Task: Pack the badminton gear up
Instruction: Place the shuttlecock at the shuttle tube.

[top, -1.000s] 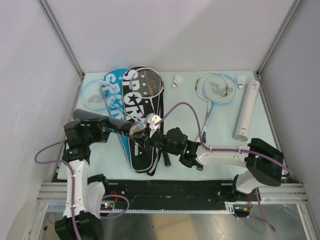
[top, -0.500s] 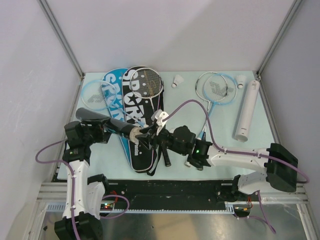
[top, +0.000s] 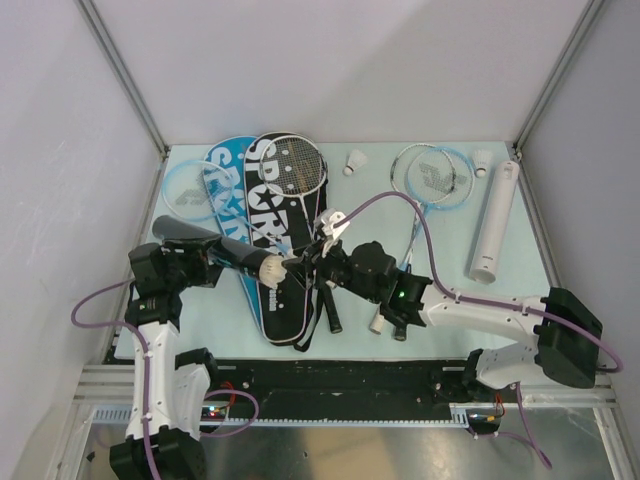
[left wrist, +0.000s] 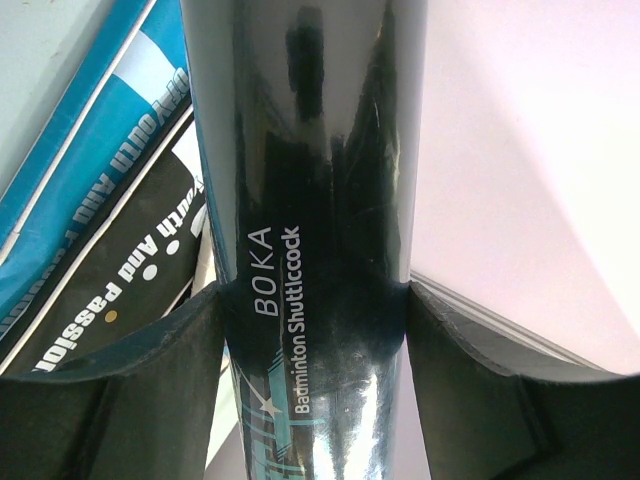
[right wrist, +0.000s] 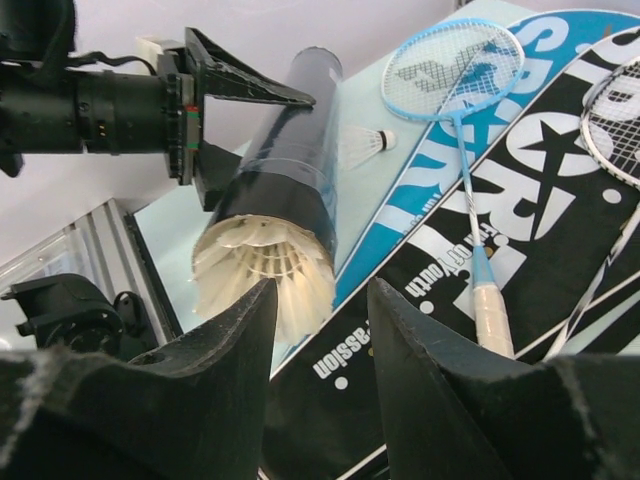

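Note:
My left gripper (left wrist: 315, 330) is shut on the black tube (left wrist: 310, 200), which it holds level above the covers (top: 215, 245). A white feather shuttlecock (right wrist: 265, 270) sits in the tube's open end (top: 270, 267), its skirt sticking out. My right gripper (right wrist: 322, 290) stands open just in front of that shuttlecock, with nothing between its fingers (top: 303, 262). Under them lie the black "SPORT" cover (top: 268, 215) and the blue cover (top: 225, 185). A dark-strung racket (top: 295, 165) rests on the black cover.
A white tube (top: 495, 222) lies along the right edge. Two loose shuttlecocks (top: 355, 161) (top: 484, 160) and a light blue racket (top: 430, 175) lie at the back. Another blue racket head (top: 183, 190) shows at the far left. A further shuttlecock (right wrist: 362, 143) lies below the black tube.
My right gripper opened, left the shuttlecock in the tube's mouth and drew back to the right. The left arm and the tube have stayed still.

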You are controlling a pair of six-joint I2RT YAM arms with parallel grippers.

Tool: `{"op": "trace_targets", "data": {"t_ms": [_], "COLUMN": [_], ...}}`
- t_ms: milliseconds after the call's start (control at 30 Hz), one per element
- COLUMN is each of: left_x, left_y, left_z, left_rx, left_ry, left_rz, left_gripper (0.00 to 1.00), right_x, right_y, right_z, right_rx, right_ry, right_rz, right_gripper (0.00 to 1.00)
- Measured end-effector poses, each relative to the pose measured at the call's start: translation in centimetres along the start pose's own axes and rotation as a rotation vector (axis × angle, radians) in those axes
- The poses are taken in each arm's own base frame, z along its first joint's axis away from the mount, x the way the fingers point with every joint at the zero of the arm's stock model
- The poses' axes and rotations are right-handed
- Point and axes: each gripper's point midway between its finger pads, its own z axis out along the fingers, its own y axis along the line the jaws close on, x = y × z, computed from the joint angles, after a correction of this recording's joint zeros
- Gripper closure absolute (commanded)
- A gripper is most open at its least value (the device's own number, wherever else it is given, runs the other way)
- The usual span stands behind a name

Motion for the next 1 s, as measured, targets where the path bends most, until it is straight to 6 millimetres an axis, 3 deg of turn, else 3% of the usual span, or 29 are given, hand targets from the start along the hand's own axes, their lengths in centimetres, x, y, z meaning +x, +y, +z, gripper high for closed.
{"op": "trace_targets", "data": {"t_ms": [200, 267, 333, 400, 767, 1000], "left_x": [0.1, 0.1, 0.1, 0.1, -0.3, -1.2], "left_y": [0.0, 0.0, 0.0, 0.0, 0.1, 0.1], "left_z": [-0.1, -0.1, -0.1, -0.1, 0.0, 0.2], "left_rx": [0.001, 0.001, 0.001, 0.001, -0.002, -0.007], "left_ry": [0.006, 0.007, 0.007, 0.007, -0.018, -0.065], "left_rz": [0.000, 0.000, 0.000, 0.000, 0.000, -0.001], "left_gripper": [0.66, 0.66, 0.66, 0.66, 0.66, 0.67], "right_x": [1.6, 2.1, 2.4, 2.5, 2.2, 2.9], "right_y": [-1.1, -1.2, -1.3, -1.3, -0.3, -1.3], "right_z": [0.8, 1.0, 1.1, 1.2, 2.7, 3.9], "right_rx": [0.026, 0.029, 0.031, 0.031, 0.067, 0.199], "right_ry": [0.036, 0.046, 0.051, 0.050, 0.013, 0.003], "right_rz": [0.002, 0.003, 0.007, 0.010, 0.015, -0.004], "right_gripper": [0.58, 0.69, 0.88, 0.97, 1.00, 1.00]}}
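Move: The shuttlecock's skirt pokes out of the shuttle tube's mouth about 5 cm left of the right hand, 1 cm back and 3 cm lower; the mouth lies 6 cm left, level fore and aft, and 4 cm lower. The blue racket's handle is on the table, 8 cm ahead of the right hand and 23 cm below. From the left hand, holding the tube, the shuttlecock is roughly 12 cm right, 4 cm back and 5 cm higher. Down first, nearly 3 cm and slightly forward, the half-open right fingers shut fully on nothing; then the right hand drives about 2 cm left and a little forward, turning some 10 degrees clockwise, its closed tips pushing at the skirt and rim. The left hand keeps its grip on the tube and gives about 1 cm to the left late on. ##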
